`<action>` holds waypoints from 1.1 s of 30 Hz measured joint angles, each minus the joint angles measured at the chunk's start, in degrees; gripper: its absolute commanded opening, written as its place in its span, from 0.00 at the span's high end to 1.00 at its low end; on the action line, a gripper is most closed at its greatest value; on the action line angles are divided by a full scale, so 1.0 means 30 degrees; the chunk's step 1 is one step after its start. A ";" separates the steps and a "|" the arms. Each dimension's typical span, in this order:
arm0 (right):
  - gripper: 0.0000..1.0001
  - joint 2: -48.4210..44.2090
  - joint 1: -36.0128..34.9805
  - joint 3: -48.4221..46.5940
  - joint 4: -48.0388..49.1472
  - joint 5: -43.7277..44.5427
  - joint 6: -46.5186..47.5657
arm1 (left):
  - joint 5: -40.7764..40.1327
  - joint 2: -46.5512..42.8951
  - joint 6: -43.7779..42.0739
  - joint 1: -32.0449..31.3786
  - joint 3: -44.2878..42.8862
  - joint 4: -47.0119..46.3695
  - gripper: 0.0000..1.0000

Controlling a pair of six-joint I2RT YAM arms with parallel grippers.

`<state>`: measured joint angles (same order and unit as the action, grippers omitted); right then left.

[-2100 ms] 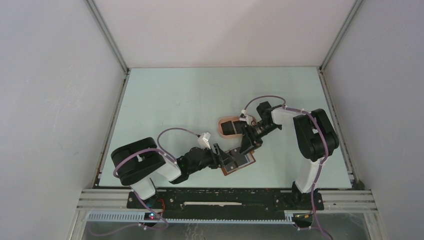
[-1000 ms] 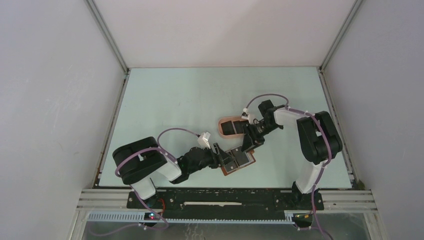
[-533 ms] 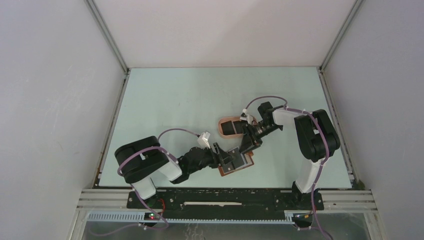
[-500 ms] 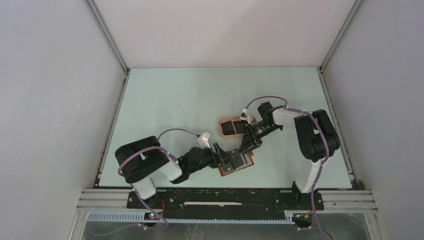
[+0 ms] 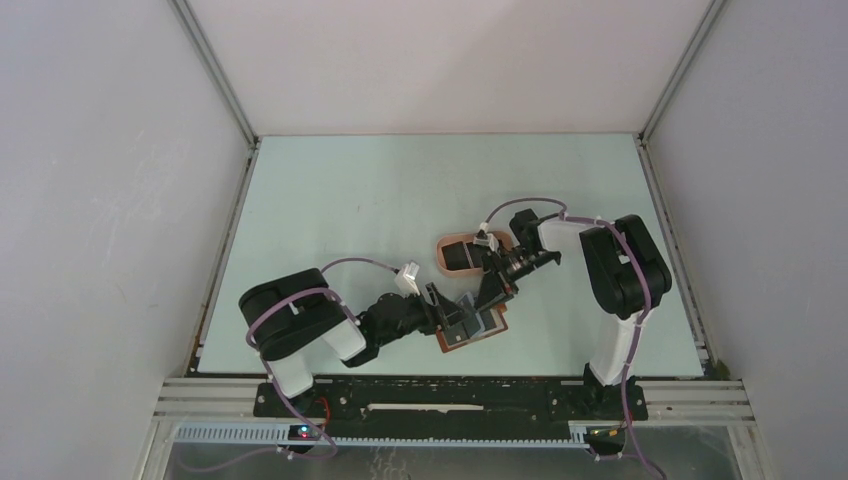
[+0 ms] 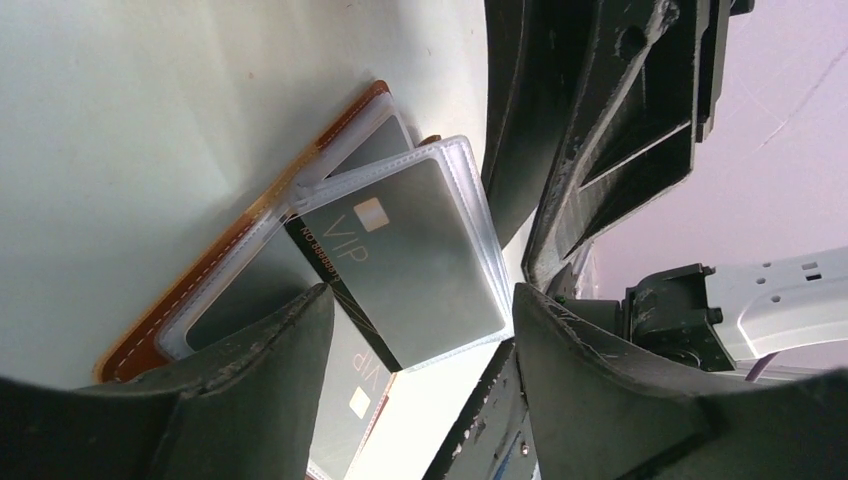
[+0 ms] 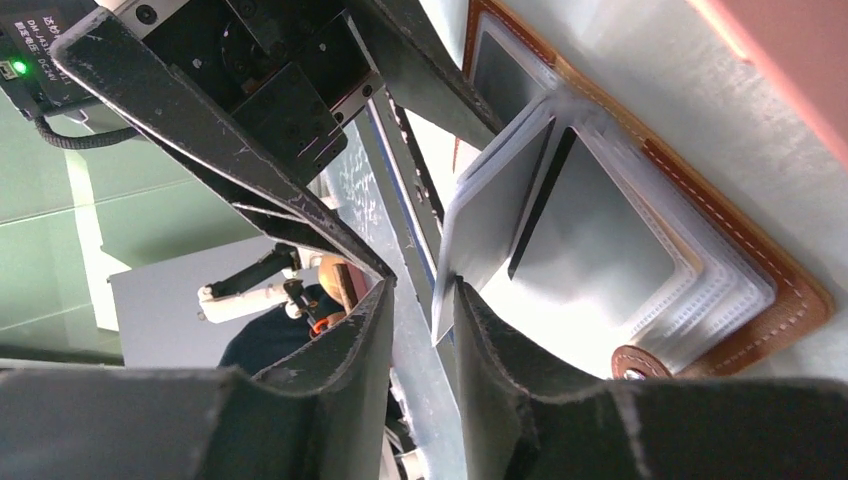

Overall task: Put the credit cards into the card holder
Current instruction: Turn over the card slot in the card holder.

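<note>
The brown card holder (image 5: 487, 331) (image 6: 200, 290) (image 7: 760, 270) lies open on the table with its clear sleeves fanned up. A dark card (image 6: 410, 250) marked VIP sits in the raised sleeve, and another VIP card (image 6: 350, 390) shows in a leaf below. My left gripper (image 5: 447, 312) (image 6: 420, 300) is open, its fingers straddling that sleeve from the left. My right gripper (image 5: 488, 293) (image 7: 422, 290) reaches in from the right with its jaws narrowed to a small gap. The raised sleeve's edge (image 7: 445, 300) sits in that gap, against one finger. More black cards (image 5: 462, 255) lie in the pink tray.
The pink oval tray (image 5: 445, 262) (image 7: 790, 60) sits just behind the card holder, close to the right wrist. Both arms crowd the same spot near the table's front. White walls enclose the table on three sides.
The right gripper's jaws have narrowed around the lifted sleeve's edge, and the right arm has shifted slightly left. The left gripper holds its place at the holder.
</note>
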<state>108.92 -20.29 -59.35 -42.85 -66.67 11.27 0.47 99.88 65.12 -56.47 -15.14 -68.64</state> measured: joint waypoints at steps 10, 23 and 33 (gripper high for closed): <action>0.89 0.0211 -0.0401 -0.0131 -0.0197 -0.0364 0.0131 | 0.0087 0.0007 0.0160 0.0109 0.0000 -0.0197 0.26; 0.93 0.0211 -0.1093 -0.0284 -0.0175 0.0146 0.0124 | 0.0087 0.0474 0.0474 0.0379 0.0007 -0.0896 0.26; 0.95 0.0211 -0.1100 -0.0350 -0.0189 0.0525 0.0117 | 0.0073 0.0882 0.0743 0.0459 0.0109 -0.1341 0.34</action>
<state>109.56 -23.59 -60.40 -43.42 -65.10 11.62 0.69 102.52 67.35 -55.09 -14.81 -72.66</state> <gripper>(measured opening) 0.061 0.671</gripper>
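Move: The card slot leaf, standing half turned up from the card holder, has its middle about 1 cm left of the right hand, 1 cm ahead and some 2 cm below. The open card holder is centred about 1 cm back, 1 cm left and 4 cm below that hand; the pink tray sits roughly 12 cm straight ahead, 4 cm below. From the left hand, the leaf is about 3 cm right and 1 cm ahead, level in height. The right fingers close almost fully at the card slot's raised edge, easing about 1 cm left and back. ##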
